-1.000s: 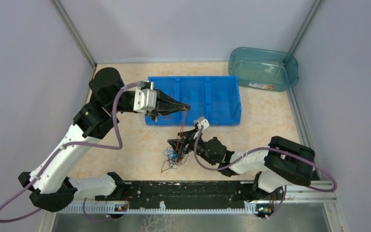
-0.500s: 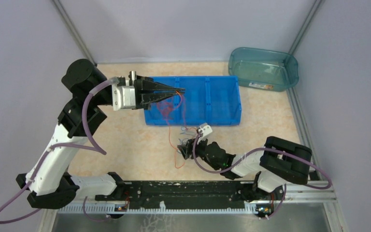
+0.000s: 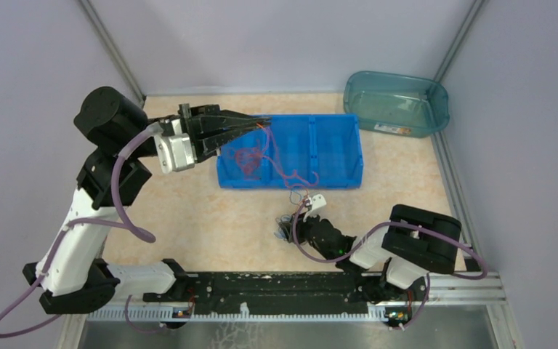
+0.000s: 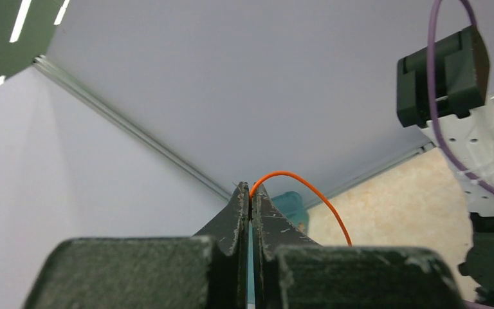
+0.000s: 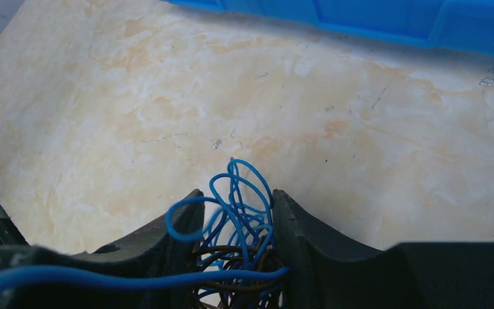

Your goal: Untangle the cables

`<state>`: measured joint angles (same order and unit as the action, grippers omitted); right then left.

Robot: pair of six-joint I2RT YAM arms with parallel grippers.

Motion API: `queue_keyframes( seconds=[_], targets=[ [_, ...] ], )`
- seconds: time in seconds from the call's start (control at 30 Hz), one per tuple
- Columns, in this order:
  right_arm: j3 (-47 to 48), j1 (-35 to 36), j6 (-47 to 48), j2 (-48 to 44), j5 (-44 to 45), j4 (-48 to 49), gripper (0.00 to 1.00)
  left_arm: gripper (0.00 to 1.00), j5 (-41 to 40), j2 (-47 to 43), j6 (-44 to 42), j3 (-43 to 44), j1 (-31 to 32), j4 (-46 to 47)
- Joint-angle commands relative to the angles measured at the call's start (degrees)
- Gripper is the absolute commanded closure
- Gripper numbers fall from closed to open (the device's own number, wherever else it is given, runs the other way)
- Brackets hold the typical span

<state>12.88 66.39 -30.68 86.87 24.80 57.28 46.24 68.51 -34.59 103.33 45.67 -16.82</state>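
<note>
My left gripper (image 3: 261,125) hangs over the left end of the blue bin, shut on an orange-red cable (image 3: 245,157). That cable droops into the bin's left compartment and trails over the front wall toward the table. In the left wrist view the jaws (image 4: 251,193) pinch the orange cable (image 4: 309,188) at their tips. My right gripper (image 3: 285,231) lies low on the table in front of the bin. Its fingers (image 5: 235,201) press from both sides on a small tangle of blue and black cables (image 5: 244,212).
The blue bin (image 3: 334,145) with three compartments stands mid-table. A teal tub (image 3: 396,102) sits at the back right corner. A black rail (image 3: 290,285) runs along the near edge. Grey walls close in on the left, back and right.
My left gripper rose and swung left and back, drawing the orange-red cable out of the tangle into the bin. My right gripper shifted nearer and right, and narrowed on the blue and black tangle.
</note>
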Motion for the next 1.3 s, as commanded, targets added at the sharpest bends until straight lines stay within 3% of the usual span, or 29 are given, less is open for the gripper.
queue_keyframes(
  seconds=[0.0, 0.13, 0.5, 0.63, 0.8, 0.9, 1.0, 1.1, 1.27],
  targets=[
    [-1.1, 0.7, -2.9, 1.5, 1.9, 4.8, 0.60, 1.00, -3.0, -0.2, -5.8, 3.6, 0.4, 3.7],
    [-1.9, 0.6, -3.7, 2.3, 2.3, 5.9, 0.66, 1.00, -4.8, 0.0, -10.4, 6.0, 0.4, 5.4],
    [-2.9, 0.6, -5.8, 3.9, 2.4, 7.4, 0.68, 1.00, -16.0, 1.0, -26.6, 8.2, 0.3, 20.8],
    [-3.5, 0.6, -6.2, 4.4, 2.7, 8.6, 0.98, 1.00, -19.8, 2.5, -30.9, 10.4, 0.3, 24.9],
    [-3.7, 0.6, -7.0, 4.6, 3.1, 8.5, 1.00, 1.00, -26.1, 5.5, -37.6, 12.7, 0.4, 35.1],
    [-4.0, 0.7, -7.2, 4.8, 3.4, 9.2, 1.00, 1.00, -28.7, 7.8, -37.6, 16.6, 0.4, 35.1],
    [-4.0, 0.6, -6.8, 4.2, 3.1, 9.5, 1.00, 1.00, -29.3, 7.1, -36.1, 16.1, 0.3, 28.9],
    [-3.0, 0.6, -5.8, 1.6, 2.8, 7.0, 1.00, 1.00, -31.3, 5.0, -34.1, 10.6, 0.3, 23.4],
    [1.4, 0.6, -3.7, -6.4, 4.2, -7.7, 0.99, 1.00, -35.9, 1.3, -33.5, -2.9, 0.2, 20.8]
  ],
)
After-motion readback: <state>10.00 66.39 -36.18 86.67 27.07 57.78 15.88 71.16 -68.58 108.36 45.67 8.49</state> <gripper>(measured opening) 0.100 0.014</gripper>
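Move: High above the table, the left hand already grips one end of the orange cable. From it, the blue cable tangle lies about 5 cm ahead, 5 cm to the right and some 54 cm below; the blue bin's left section is roughly 28 cm ahead, 8 cm left and 52 cm down. The tangle sits between the right hand's half-open fingers, about 1 cm ahead, 1 cm left and 1 cm down, with the left section about 24 cm farther out and 14 cm left of that hand. Drawing the orange cable up and away from the tangle, the left hand climbs about 20 cm while going 10 cm left, its fingers swinging from pointing right to slanting steeply up and somewhat forward; it then sinks 5 cm, easing forward. Meanwhile the right hand settles 1–2 cm lower and rightward and closes its fingers, pinching the blue cables near the table. ##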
